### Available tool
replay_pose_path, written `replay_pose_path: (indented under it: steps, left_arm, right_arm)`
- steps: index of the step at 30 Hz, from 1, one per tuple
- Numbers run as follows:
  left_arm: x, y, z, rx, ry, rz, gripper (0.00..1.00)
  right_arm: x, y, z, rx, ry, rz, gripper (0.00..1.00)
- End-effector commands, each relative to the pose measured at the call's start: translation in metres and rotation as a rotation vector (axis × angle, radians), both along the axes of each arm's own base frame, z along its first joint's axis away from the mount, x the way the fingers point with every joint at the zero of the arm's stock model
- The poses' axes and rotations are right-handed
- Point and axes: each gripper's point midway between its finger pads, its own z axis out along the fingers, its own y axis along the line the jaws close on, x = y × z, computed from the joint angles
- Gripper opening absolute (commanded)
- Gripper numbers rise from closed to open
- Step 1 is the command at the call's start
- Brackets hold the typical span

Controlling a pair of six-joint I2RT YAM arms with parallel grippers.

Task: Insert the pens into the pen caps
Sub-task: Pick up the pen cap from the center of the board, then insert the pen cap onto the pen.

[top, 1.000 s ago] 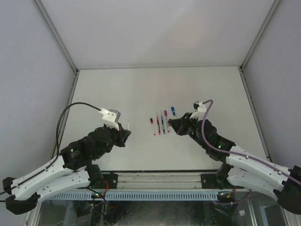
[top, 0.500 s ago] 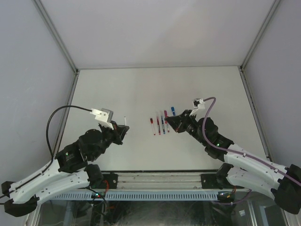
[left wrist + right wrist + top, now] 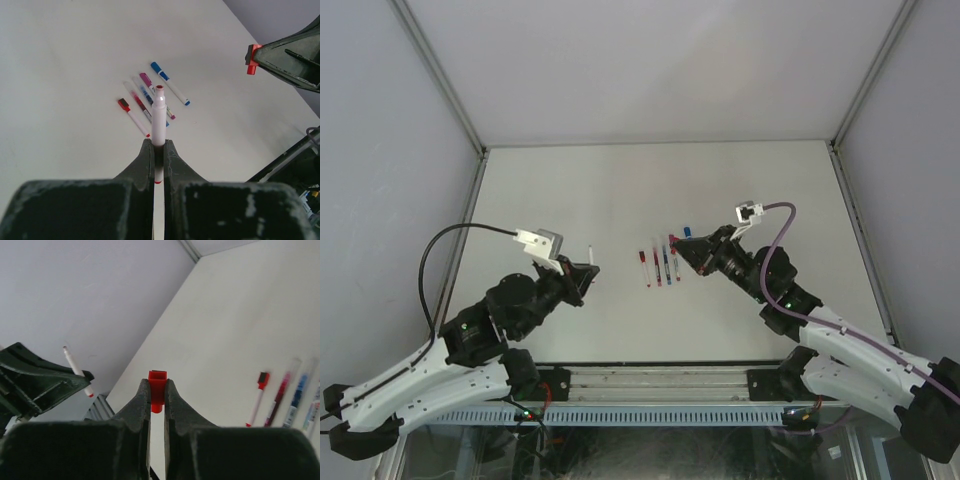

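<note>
My left gripper (image 3: 158, 146) is shut on a white pen (image 3: 159, 116) with a bare red tip, held above the table and pointing away from the wrist. From above, that pen (image 3: 591, 251) sticks out of the left gripper (image 3: 587, 268). My right gripper (image 3: 157, 386) is shut on a red pen cap (image 3: 157, 381), its open end facing away from the wrist. In the top view the right gripper (image 3: 682, 250) hangs beside a row of several pens (image 3: 656, 266) lying on the table. The two grippers face each other, well apart.
The lying pens (image 3: 150, 95) have red, blue and magenta ends; a blue-ended one (image 3: 687, 231) is partly hidden behind the right gripper. A metal rail (image 3: 660, 385) runs along the near table edge, and grey walls (image 3: 380, 150) enclose the table.
The right gripper rose beside the pen row with the red cap. The left gripper moved up with its pen.
</note>
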Motion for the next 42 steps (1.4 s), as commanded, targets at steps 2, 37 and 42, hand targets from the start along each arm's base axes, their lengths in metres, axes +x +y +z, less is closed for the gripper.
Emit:
replay_pose_path:
  steps: [2, 37, 42]
  left_arm:
    - [-0.002, -0.018, 0.007, -0.020, -0.045, -0.078, 0.00]
    - [-0.035, -0.065, 0.026, -0.084, -0.111, -0.363, 0.00]
    - [-0.040, -0.068, 0.027, -0.089, -0.118, -0.399, 0.00]
  right_arm:
    - [-0.013, 0.019, 0.051, 0.122, -0.186, 0.138, 0.00]
    - [-0.057, 0.078, 0.141, 0.210, -0.484, 0.347, 0.00]
    - [-0.070, 0.084, 0.147, 0.230, -0.531, 0.419, 0.00]
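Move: The white pen, held upright in the left hand, stands about 16 cm left of the right hand and 5 cm nearer the base, its middle roughly level with that hand. The red cap, in the right hand's fingers, lies some 16 cm right of the left hand, 5 cm ahead and 1 cm higher. On the board, from the right hand, the red-capped marker is about 16 cm ahead, 6 cm left, the blue-capped one 19 cm ahead, 7 cm right, both some 27 cm below. The red cap, still pinched by the right hand, is carried up about 10 cm, left 8 and back 5 towards the top of the white pen, that hand swinging counter-clockwise and its fingers tilting upward, some 30 degrees in all. The left hand keeps hold of the pen and brings it about 6 cm right and 3 back, rising slightly and turning clockwise. ##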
